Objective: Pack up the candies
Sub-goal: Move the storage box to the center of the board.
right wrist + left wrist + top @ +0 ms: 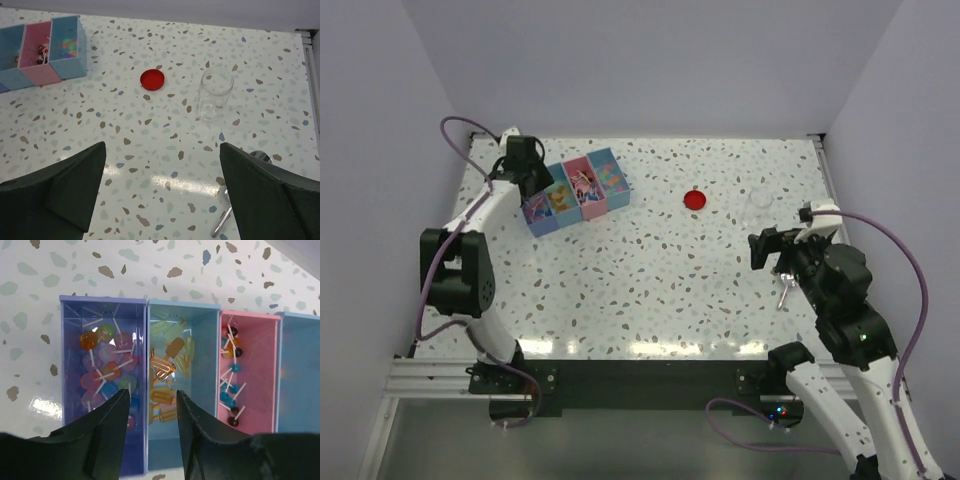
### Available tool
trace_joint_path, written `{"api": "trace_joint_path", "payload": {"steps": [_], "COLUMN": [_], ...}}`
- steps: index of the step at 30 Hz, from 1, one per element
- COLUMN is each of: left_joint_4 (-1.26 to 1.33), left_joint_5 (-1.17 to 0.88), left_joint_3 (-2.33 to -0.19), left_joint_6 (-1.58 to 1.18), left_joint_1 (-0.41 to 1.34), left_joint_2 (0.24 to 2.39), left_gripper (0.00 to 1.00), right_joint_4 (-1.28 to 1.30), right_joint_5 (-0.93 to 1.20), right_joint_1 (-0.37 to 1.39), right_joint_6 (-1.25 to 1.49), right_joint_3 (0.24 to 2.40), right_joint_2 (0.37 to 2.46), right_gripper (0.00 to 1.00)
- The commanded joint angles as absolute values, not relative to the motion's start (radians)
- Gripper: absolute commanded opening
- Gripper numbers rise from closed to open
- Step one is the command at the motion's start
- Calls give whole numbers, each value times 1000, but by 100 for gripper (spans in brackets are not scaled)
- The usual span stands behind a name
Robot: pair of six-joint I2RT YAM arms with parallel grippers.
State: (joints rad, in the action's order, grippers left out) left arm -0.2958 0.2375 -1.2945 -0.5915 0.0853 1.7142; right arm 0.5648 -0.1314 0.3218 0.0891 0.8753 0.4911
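Note:
The candies fill a row of tray compartments [300, 370]: round lollipops [102, 365] in the purple one, popsicle shapes [170, 360] in the light blue one, small dark and blue lollipops [231, 375] in the pink one. My left gripper [152, 392] hovers over the wall between the purple and light blue compartments, its jaws partly apart with nothing between them. In the top view the left gripper [527, 165] is at the tray's [618, 196] left end. My right gripper [770, 250] hangs wide open and empty over bare table [162, 145], far from the tray.
A round red lid [694, 199] [152, 79] lies mid-table. A clear empty jar [214, 95] [758, 203] stands to its right. A metal utensil [225, 215] lies on the table under the right gripper. White walls close in the table on three sides.

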Motion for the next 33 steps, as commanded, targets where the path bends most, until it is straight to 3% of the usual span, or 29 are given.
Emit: {"api": "trace_joint_path", "payload": {"steps": [1, 3, 10, 13, 17, 33], "left_joint_4": [-316, -333, -344, -333, -342, -731], "left_joint_5": [278, 310, 344, 336, 342, 494], "left_joint_3": [-1408, -1453, -1526, -1534, -1528, -1283], "left_joint_6": [-595, -574, -554, -549, -558, -1049], "left_joint_1": [80, 80, 80, 80, 84, 282], "left_joint_2": [1823, 1868, 2011, 2031, 2028, 1747], "left_gripper": [47, 40, 37, 29, 0, 0], "right_joint_4": [517, 512, 457, 454, 479, 627], "right_joint_5": [-98, -78, -9, -2, 18, 153], "right_joint_1": [324, 324, 325, 325, 325, 330], "right_joint_6": [103, 104, 110, 112, 113, 159], "right_joint_3": [893, 908, 913, 923, 936, 873], "right_joint_2": [570, 623, 730, 770, 799, 603], "right_gripper": [99, 99, 99, 99, 99, 99]}}
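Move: The storage box's middle lies about 6 cm ahead of the left hand, 6 cm to its right and 10 cm below. The wall between the purple and light-blue compartments is roughly 4 cm ahead, 1 cm left and 8 cm down. The red lid sits about 33 cm to the right of the box's middle, nearly level with it; the board's centre is some 14 cm back and 17 cm right of that middle. From the right hand the box is about 31 cm ahead, 45 cm left and 26 cm below. Down about 8 cm and slightly forward, the left hand sinks onto the storage box, closes its half-open fingers and pinches the purple/light-blue wall, then drags it back some 10 cm and a little right while turning counter-clockwise about 10 degrees. The empty right hand, open, dips down, forward and left, then eases back and slightly up, still drifting left. ##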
